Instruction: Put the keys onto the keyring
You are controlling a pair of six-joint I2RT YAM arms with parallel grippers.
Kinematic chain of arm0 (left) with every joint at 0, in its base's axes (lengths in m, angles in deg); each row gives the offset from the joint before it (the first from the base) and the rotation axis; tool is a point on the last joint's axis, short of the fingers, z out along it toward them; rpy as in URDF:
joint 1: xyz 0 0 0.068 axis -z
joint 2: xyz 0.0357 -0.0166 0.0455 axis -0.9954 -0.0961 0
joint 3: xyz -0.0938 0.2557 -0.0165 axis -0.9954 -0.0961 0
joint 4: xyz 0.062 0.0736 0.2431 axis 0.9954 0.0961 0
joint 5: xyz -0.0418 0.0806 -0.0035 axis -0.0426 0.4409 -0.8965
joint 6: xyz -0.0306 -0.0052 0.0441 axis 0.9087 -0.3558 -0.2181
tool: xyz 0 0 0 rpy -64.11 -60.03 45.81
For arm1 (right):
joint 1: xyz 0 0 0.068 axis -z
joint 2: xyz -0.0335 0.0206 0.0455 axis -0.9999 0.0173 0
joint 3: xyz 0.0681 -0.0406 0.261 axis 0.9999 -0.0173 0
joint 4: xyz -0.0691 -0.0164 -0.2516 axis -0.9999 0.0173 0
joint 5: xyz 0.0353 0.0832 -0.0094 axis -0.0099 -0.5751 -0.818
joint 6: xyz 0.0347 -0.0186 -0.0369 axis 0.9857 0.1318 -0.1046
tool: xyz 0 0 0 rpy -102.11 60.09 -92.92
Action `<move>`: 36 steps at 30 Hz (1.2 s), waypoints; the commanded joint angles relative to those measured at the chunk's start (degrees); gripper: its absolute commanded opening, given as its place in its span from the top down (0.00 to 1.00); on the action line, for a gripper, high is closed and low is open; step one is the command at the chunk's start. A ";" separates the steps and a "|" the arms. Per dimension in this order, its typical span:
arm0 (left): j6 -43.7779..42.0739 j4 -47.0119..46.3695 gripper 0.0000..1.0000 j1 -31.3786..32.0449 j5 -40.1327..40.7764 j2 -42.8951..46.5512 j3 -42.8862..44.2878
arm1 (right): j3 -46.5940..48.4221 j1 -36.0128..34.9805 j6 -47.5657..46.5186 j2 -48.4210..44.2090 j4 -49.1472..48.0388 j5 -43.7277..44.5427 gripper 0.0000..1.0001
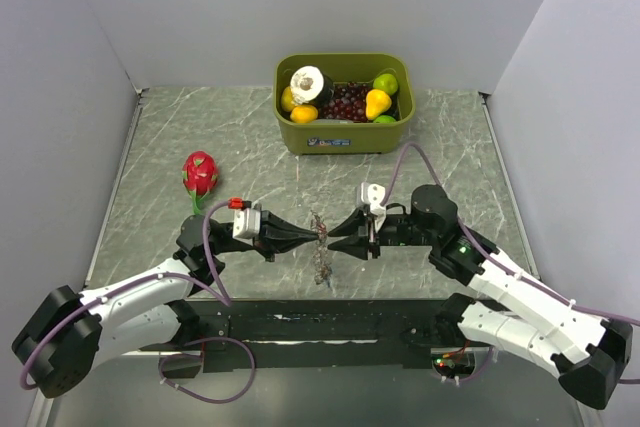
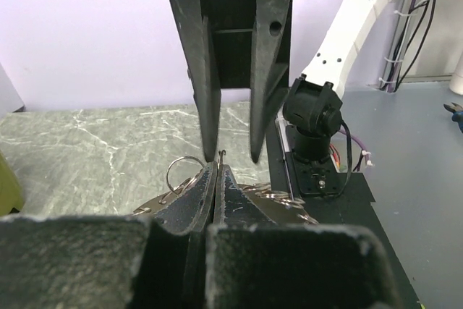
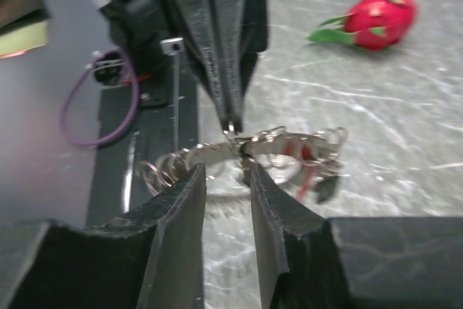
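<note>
The keyring [image 1: 320, 247] is a thin metal ring strung with small split rings, and it hangs well above the table between my two grippers. My left gripper [image 1: 313, 236] is shut on its rim; in the left wrist view the closed tips [image 2: 218, 166] pinch a thin wire, with small rings [image 2: 182, 171] to either side. My right gripper [image 3: 226, 173] faces it from the opposite side, jaws apart, its fingertips right at the keyring [image 3: 275, 144] with nothing clearly clamped between them. A red-headed key [image 3: 307, 171] and a dark tag [image 3: 325, 187] dangle from the ring.
A green bin [image 1: 343, 132] full of fruit stands at the back centre. A red dragon fruit [image 1: 200, 173] lies on the marble table to the left. The black base plate [image 1: 320, 317] runs along the near edge, and white walls close in three sides.
</note>
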 commanded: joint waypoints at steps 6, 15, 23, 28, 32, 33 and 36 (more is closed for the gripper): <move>-0.30 -5.60 0.99 0.01 -1.46 0.11 1.43 | 2.86 -0.11 1.31 0.91 -3.29 -5.83 0.64; 0.58 -6.66 0.99 0.10 -3.04 -0.68 1.96 | 2.60 -0.11 2.19 1.97 -4.95 -2.32 0.63; 0.67 -6.48 0.99 0.01 -3.75 -1.03 2.31 | 3.04 -0.11 2.36 2.49 -5.83 -2.40 0.65; 1.02 -7.27 0.99 0.01 -4.01 -2.00 2.57 | 4.26 -0.11 2.36 4.51 -4.61 -4.60 0.94; 0.41 -5.43 0.99 0.01 -5.24 -2.79 3.45 | 4.44 -0.11 2.54 4.60 -4.69 -5.04 1.00; 0.23 -4.82 0.99 0.01 -5.51 -2.79 3.63 | 4.44 -0.11 2.36 4.78 -4.17 -4.86 1.00; -1.34 -1.40 0.99 0.10 -5.77 -2.27 4.33 | 5.23 -0.03 0.87 5.13 -2.07 -4.16 1.00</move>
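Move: The small split ring on the keyring's rim sits in the left hand's shut fingertips, its free end about 2 cm left of the right hand's fingers and level with them. From the right hand, the keyring's grey disc hangs with its middle about 2 cm left, 2 cm back and 5 cm below; the dragon fruit lies some 19 cm ahead, 30 cm left and 22 cm down; the green bin is roughly 33 cm ahead, 4 cm right and 18 cm down. The small split ring, still pinched by the left hand, is taken by the right hand too: its part-open fingers draw back about 1 cm, come forward again while easing some 1 cm left to the left fingertips, then shut fully on the protruding wire. The left hand keeps its pinch and sinks barely 1 cm late on. ##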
